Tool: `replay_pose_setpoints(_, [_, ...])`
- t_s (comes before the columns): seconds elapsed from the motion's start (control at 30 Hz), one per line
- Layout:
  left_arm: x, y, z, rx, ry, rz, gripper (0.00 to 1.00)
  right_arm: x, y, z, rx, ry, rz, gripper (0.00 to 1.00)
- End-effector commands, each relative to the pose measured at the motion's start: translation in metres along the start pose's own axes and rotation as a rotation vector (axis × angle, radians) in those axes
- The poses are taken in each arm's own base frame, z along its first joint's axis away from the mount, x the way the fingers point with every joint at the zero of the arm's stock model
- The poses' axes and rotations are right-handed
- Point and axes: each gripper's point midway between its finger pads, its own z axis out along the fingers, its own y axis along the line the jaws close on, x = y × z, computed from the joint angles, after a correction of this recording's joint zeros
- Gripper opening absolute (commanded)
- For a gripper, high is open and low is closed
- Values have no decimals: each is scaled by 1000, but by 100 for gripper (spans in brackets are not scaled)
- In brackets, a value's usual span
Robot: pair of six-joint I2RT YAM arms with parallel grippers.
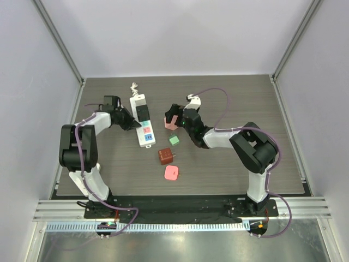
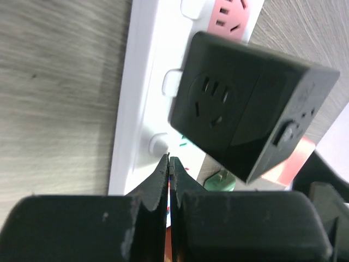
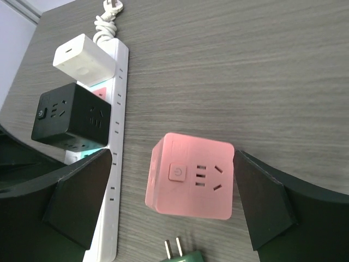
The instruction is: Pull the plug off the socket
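The white socket strip (image 1: 143,130) lies left of centre, with its cord stub at the far end. A black cube plug (image 1: 143,113) sits in it, and a white adapter (image 3: 84,63) sits in the outlet beyond. My left gripper (image 1: 134,124) is shut and empty, its tips (image 2: 169,161) against the strip (image 2: 136,109) just beside the black plug (image 2: 245,103). My right gripper (image 3: 172,188) is open, with one finger on each side of a pink cube plug (image 3: 191,174) that lies on the table right of the strip (image 3: 112,180); neither finger touches it.
A green plug (image 1: 174,140) lies just near of the pink cube (image 1: 170,121), prongs up in the right wrist view (image 3: 182,254). A brown-red cube (image 1: 166,156) and a flat pink plug (image 1: 171,173) lie nearer the arms' bases. Grey walls stand on three sides.
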Motion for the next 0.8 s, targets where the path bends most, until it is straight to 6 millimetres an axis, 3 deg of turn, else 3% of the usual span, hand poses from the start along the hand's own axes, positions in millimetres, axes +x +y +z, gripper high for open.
replay_pose_setpoints(0.0, [-10, -8, -24, 10, -62, 56, 0, -40, 11, -4, 23, -71, -102, 99])
replay_pose_setpoints(0.2, [-21, -18, -41, 40, -110, 79, 0, -58, 7, -10, 97, -85, -219, 100])
replay_pose_setpoints(0.23, [-22, -20, -43, 43, -115, 80, 0, -61, 15, -12, 92, -94, -242, 100])
replay_pose_setpoints(0.33, [-45, -10, -54, 52, -166, 28, 0, -78, 22, -16, 183, -164, -348, 100])
replay_pose_setpoints(0.37, [-48, -8, -55, 59, -167, 11, 0, -78, 38, -20, 176, -181, -382, 99])
replay_pose_setpoints(0.4, [-52, -8, -56, 71, -173, -5, 0, -79, 41, -17, 185, -182, -478, 100])
replay_pose_setpoints(0.43, [-53, -8, -58, 90, -172, -19, 0, -96, 59, -15, 178, -223, -488, 100])
replay_pose_setpoints(0.5, [-59, -8, -63, 111, -190, -55, 0, -102, 81, -12, 155, -234, -527, 100])
replay_pose_setpoints(0.53, [-62, -10, -67, 115, -208, -57, 0, -112, 97, -7, 132, -235, -531, 100])
replay_pose_setpoints(0.6, [-67, -15, -71, 124, -223, -99, 0, -109, 112, 1, 92, -195, -536, 100])
replay_pose_setpoints(0.63, [-68, -18, -72, 134, -222, -124, 0, -117, 136, 9, 31, -206, -488, 99])
replay_pose_setpoints(0.7, [-73, -28, -72, 161, -210, -196, 0, -119, 151, 16, -11, -182, -472, 97])
replay_pose_setpoints(0.73, [-81, -35, -72, 173, -214, -210, 0, -137, 172, 16, -49, -215, -441, 97])
replay_pose_setpoints(0.77, [-86, -38, -72, 178, -219, -217, 0, -127, 179, 25, -80, -193, -425, 97])
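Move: Roughly 12 cm to the right hand's left and 3 cm ahead, some 3 cm lower, sits the black plug on the white socket strip; the white plug stands about 7 cm beyond it. The freed pink plug lies 5 cm beneath the right fingers and 2 cm back, with the green plug about 7 cm nearer the base. From the left hand, the black plug is about 5 cm ahead, 2 cm right and 2 cm higher. Leaving the freed pink plug, the right hand, fingers still wide open, first eases slightly right, then sweeps up some 18 cm and left about 10 cm to pass high over the strip, its left side rolling down and fingertips tilting up about 20 degrees each. The shut left hand lifts clear of the strip beside the black plug, rising about 5 cm and backing 6 cm left while turning some 15 degrees counter-clockwise. ##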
